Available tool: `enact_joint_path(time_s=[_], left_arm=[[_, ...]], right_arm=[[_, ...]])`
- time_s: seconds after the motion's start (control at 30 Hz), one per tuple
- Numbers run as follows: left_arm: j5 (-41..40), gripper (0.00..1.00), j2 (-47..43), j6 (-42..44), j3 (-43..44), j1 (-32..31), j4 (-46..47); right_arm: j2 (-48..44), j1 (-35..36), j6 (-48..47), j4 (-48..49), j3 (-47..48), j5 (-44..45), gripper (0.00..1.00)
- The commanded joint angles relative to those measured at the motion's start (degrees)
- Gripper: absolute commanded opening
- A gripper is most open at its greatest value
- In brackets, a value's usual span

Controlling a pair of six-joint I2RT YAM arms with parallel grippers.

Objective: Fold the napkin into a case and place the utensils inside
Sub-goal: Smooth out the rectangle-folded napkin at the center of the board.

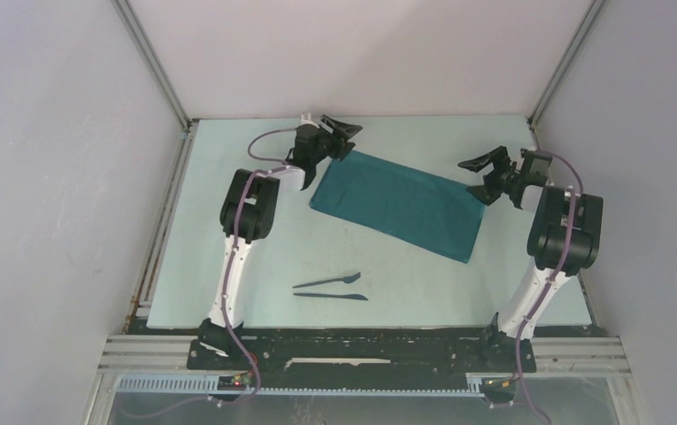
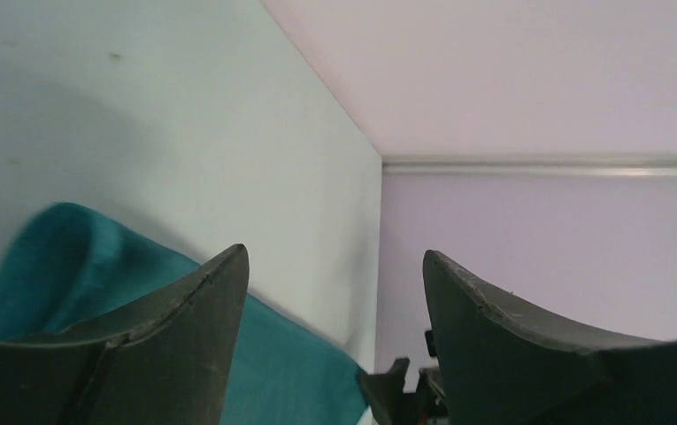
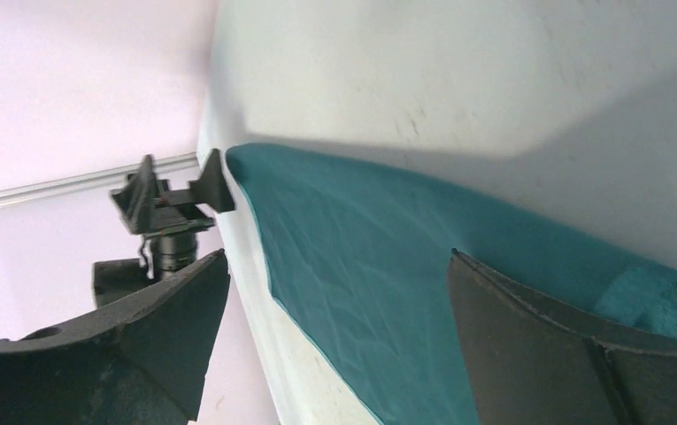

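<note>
The napkin (image 1: 396, 204) lies on the table as a dark teal folded rectangle, slanting from back left to front right. My left gripper (image 1: 350, 135) hovers open at its back-left corner, with the cloth (image 2: 290, 372) below its fingers and nothing between them (image 2: 334, 252). At the cloth's right end my right gripper (image 1: 478, 177) is also open and empty (image 3: 339, 254), above the napkin (image 3: 379, 266). The two dark utensils lie side by side nearer the arm bases: a fork-like piece (image 1: 327, 282) and a pointed knife (image 1: 330, 297). Neither gripper touches them.
Pale walls enclose the table on three sides, with metal frame posts (image 1: 153, 66) at the back corners. The left gripper is close to the back wall, the right arm (image 1: 565, 230) close to the right wall. A black rail (image 1: 361, 350) carries the arm bases.
</note>
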Motion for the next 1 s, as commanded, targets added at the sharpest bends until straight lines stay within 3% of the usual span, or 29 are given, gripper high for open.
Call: enact_joint_path(time_s=[0.0, 0.37, 0.63, 0.87, 0.97], left_arm=[[-8.31, 0.76, 2.55, -6.87, 2.39, -0.10, 4.46], [-14.75, 0.81, 7.75, -14.38, 4.54, 0.59, 1.36], [-14.33, 0.81, 10.39, -16.01, 6.65, 0.70, 1.41], [-13.74, 0.82, 11.46, -16.76, 6.71, 1.21, 1.89], [-13.45, 0.81, 11.46, -16.28, 6.90, 1.44, 1.92]], right_arm=[[0.53, -0.76, 0.15, 3.72, 3.62, -1.97, 0.99], [4.31, -2.04, -0.03, 3.93, 4.83, -2.44, 1.00], [9.37, -2.93, 0.35, 3.52, 7.58, -1.85, 1.00], [9.41, -5.38, -4.95, -1.82, 8.79, 0.81, 1.00], [10.64, -5.68, -9.50, -9.01, 13.10, 2.31, 1.00]])
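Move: From the left gripper, the napkin's far-left corner lies about 3 cm ahead, 1 cm right and 8 cm below; the napkin's near-left corner is some 18 cm back and 12 cm left on the board. From the right gripper, the far-right corner sits roughly 5 cm to the right, 1 cm back and 5 cm down, with the near-right corner about 25 cm back and 1 cm left. Lower the open left gripper about 4 cm while reaching forward and a little left, turning it some 15 degrees counter-clockwise, to set its lower finger on the napkin's far-left corner. With the right gripper wide open, lift slightly going forward, sink back down onto the far-right corner, then draw right, away from the left hand. ##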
